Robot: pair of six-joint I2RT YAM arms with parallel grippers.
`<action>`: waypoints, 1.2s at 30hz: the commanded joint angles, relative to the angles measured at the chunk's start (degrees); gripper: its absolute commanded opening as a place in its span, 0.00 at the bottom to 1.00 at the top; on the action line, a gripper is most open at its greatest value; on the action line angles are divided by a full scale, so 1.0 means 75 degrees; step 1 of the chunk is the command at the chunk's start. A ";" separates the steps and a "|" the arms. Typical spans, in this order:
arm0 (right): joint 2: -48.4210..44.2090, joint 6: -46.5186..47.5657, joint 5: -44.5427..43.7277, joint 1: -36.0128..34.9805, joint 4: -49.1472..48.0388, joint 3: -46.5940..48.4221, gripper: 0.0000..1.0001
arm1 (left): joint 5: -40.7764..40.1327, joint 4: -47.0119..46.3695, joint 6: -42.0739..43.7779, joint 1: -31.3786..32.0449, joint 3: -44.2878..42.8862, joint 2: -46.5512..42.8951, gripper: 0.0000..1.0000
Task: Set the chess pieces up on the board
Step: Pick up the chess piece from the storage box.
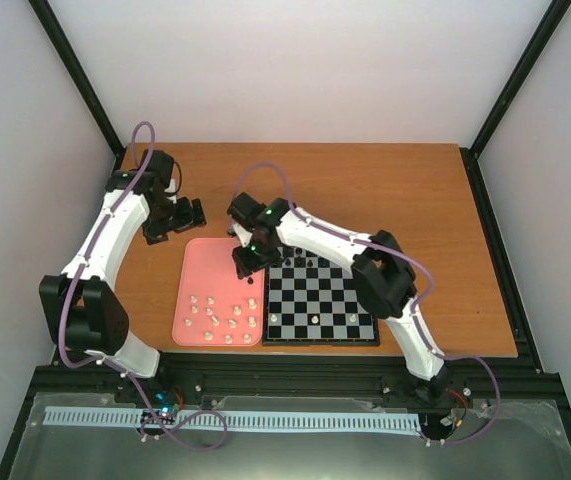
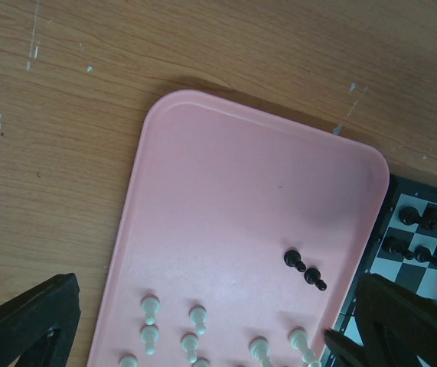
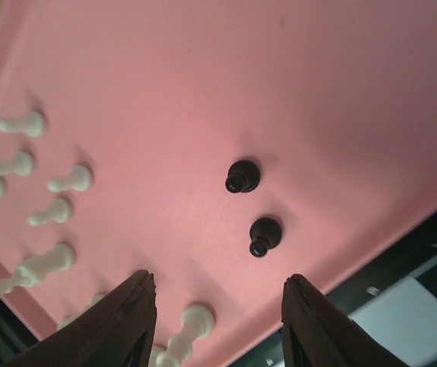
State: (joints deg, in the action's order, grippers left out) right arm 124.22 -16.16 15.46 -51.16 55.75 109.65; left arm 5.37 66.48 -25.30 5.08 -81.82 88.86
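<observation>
Two black pawns (image 3: 242, 177) (image 3: 265, 234) stand close together on the pink tray (image 3: 340, 92), just ahead of my right gripper (image 3: 220, 294). It hovers open above them with nothing between its fingers. From above, that gripper (image 1: 246, 264) hangs over the tray's far right corner, beside the board (image 1: 335, 295). The left wrist view shows the same pawns (image 2: 294, 259) (image 2: 315, 278) and several cream-white pieces (image 2: 150, 307) lower on the tray. My left gripper (image 2: 216, 306) is open and empty, off the tray's far left corner (image 1: 170, 222). Black pieces (image 2: 409, 215) stand on the board's far rows.
Cream-white pieces (image 1: 220, 315) are scattered over the near half of the tray (image 1: 187, 300), and a few white pieces (image 1: 315, 318) stand on the board's near rows. Bare wooden table (image 1: 385, 190) lies beyond both. Black frame posts flank the table.
</observation>
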 commanded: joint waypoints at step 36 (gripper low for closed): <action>0.1486 0.0214 -0.0068 -0.0164 0.0543 0.0775 0.21 | -0.0131 0.0119 0.0163 -0.0067 0.0014 -0.0263 1.00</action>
State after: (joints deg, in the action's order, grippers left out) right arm 134.26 -14.81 15.94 -52.14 58.48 113.95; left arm 4.51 67.31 -25.21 5.08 -80.75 87.09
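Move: The right hand hovers half open over the pink storage box, with the right-hand black pawn about 7 cm below it and 1 cm back, neither left nor right. The left-hand black pawn stands some 3 cm to the left of that pawn and 1 cm farther out, a tall white piece about 6 cm nearer the base, and the board's left edge roughly 4 cm to its right. From the left hand, that right-hand pawn is around 16 cm right, 7 cm back and 14 cm down. The right hand sinks about 6 cm in two stages towards the right-hand black pawn, quickly at first, then after a short hover more slowly, easing back about 1 cm as its fingers tilt a few degrees nearer to vertical. On the way down the fingers narrow from about half open to roughly a fifth, ending on either side of the pawn's head with the left-hand pawn clear of them; a firm pinch can't be seen yet. ##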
